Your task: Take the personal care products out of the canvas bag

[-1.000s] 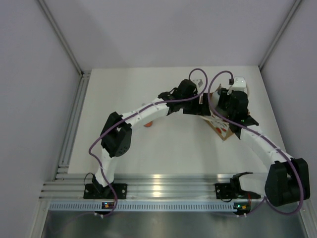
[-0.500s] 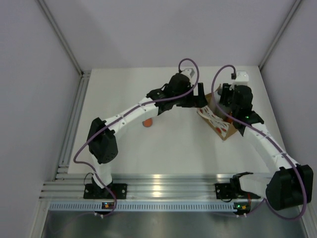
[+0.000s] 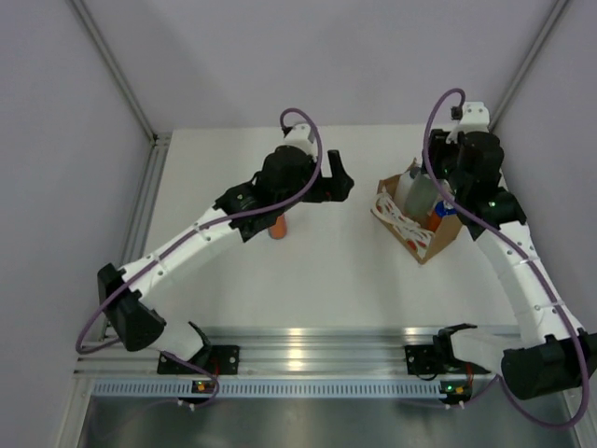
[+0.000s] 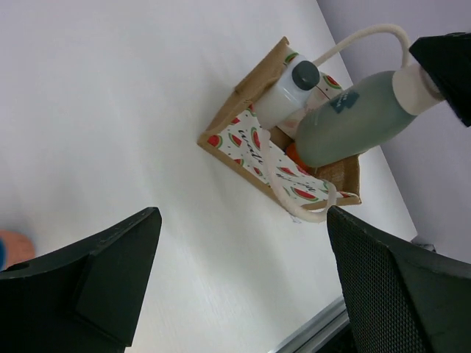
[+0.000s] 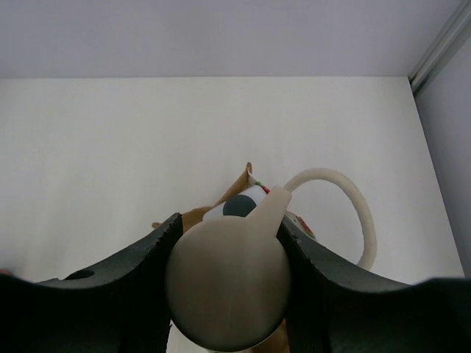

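Observation:
The canvas bag [image 3: 442,245] stands at the right of the table, printed side facing left; it also shows in the left wrist view [image 4: 254,143]. My right gripper [image 3: 440,182] is shut on the beige cap [image 5: 228,287] of the grey-green bottle [image 4: 353,121] and holds it tilted above the bag's mouth. The white bottle with a dark grey cap [image 4: 303,73] and an orange bottle [image 3: 437,217] stand inside the bag. Another orange bottle [image 3: 278,227] stands on the table under my left arm. My left gripper [image 3: 343,184] is open and empty, left of the bag.
The bag's cream loop handle [image 4: 305,209] hangs over its printed side, another loop [image 5: 353,198] rises behind. Grey walls close the table at the back and both sides. An aluminium rail [image 3: 308,350] runs along the near edge.
My left gripper has drawn back to the left, away from the bag. My right gripper has risen with the grey-green bottle, which now shows above the bag.

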Motion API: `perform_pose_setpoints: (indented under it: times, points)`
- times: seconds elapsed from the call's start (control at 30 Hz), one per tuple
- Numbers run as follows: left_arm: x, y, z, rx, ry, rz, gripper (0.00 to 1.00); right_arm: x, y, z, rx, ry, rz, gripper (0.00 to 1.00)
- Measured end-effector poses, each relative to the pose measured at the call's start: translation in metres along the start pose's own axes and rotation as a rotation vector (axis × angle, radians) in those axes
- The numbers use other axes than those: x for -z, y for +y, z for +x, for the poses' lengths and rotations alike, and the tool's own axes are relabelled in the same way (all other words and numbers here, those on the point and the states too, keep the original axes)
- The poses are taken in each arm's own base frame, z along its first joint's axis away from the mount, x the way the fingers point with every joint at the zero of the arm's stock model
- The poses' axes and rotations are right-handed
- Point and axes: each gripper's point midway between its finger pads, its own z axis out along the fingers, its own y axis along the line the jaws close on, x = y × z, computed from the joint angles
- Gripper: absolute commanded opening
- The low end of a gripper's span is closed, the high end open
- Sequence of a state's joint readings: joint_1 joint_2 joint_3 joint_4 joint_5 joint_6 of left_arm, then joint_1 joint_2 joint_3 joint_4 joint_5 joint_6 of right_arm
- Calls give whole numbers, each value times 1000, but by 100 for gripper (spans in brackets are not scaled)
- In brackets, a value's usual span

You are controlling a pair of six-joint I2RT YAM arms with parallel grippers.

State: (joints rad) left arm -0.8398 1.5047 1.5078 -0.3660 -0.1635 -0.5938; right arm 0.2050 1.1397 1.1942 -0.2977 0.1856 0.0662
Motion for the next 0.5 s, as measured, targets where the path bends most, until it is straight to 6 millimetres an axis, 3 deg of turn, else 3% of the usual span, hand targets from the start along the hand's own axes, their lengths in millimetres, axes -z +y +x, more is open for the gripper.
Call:
perform_pose_setpoints:
  times: [0.3, 0.5]
  points:
    - [78, 36, -21, -28, -154, -79, 98, 32, 25, -77, -22, -84, -109, 0]
    - [106, 55, -29, -23, -214, -139, 98, 39, 55, -100, -13, -107, -205, 0]
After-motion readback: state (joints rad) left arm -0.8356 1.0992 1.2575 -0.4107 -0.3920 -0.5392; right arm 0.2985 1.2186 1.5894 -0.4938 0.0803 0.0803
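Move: The green bottle already hangs by its pump from the right hand, its lower end still at the bag's mouth. The bag's middle is about 3 cm ahead, 3 cm right and 25 cm below; the white bottle in it lies some 5 cm ahead and 2 cm left of the hand, similarly low. The orange bottle on the open table stands roughly 42 cm left and 2 cm ahead of this hand, 24 cm lower. From the left hand that orange bottle is about 8 cm ahead, 14 cm left and 23 cm below. Still gripping the green bottle by its pump head, the right hand hauls it about 11 cm up out of the bag, then increasingly swings left, some 5 cm in all, turning about 10 degrees counter-clockwise. The left hand, empty and open, backs out of the way: about 11 cm left, away from the bag, drawing back and rising a little as it turns counter-clockwise too. ##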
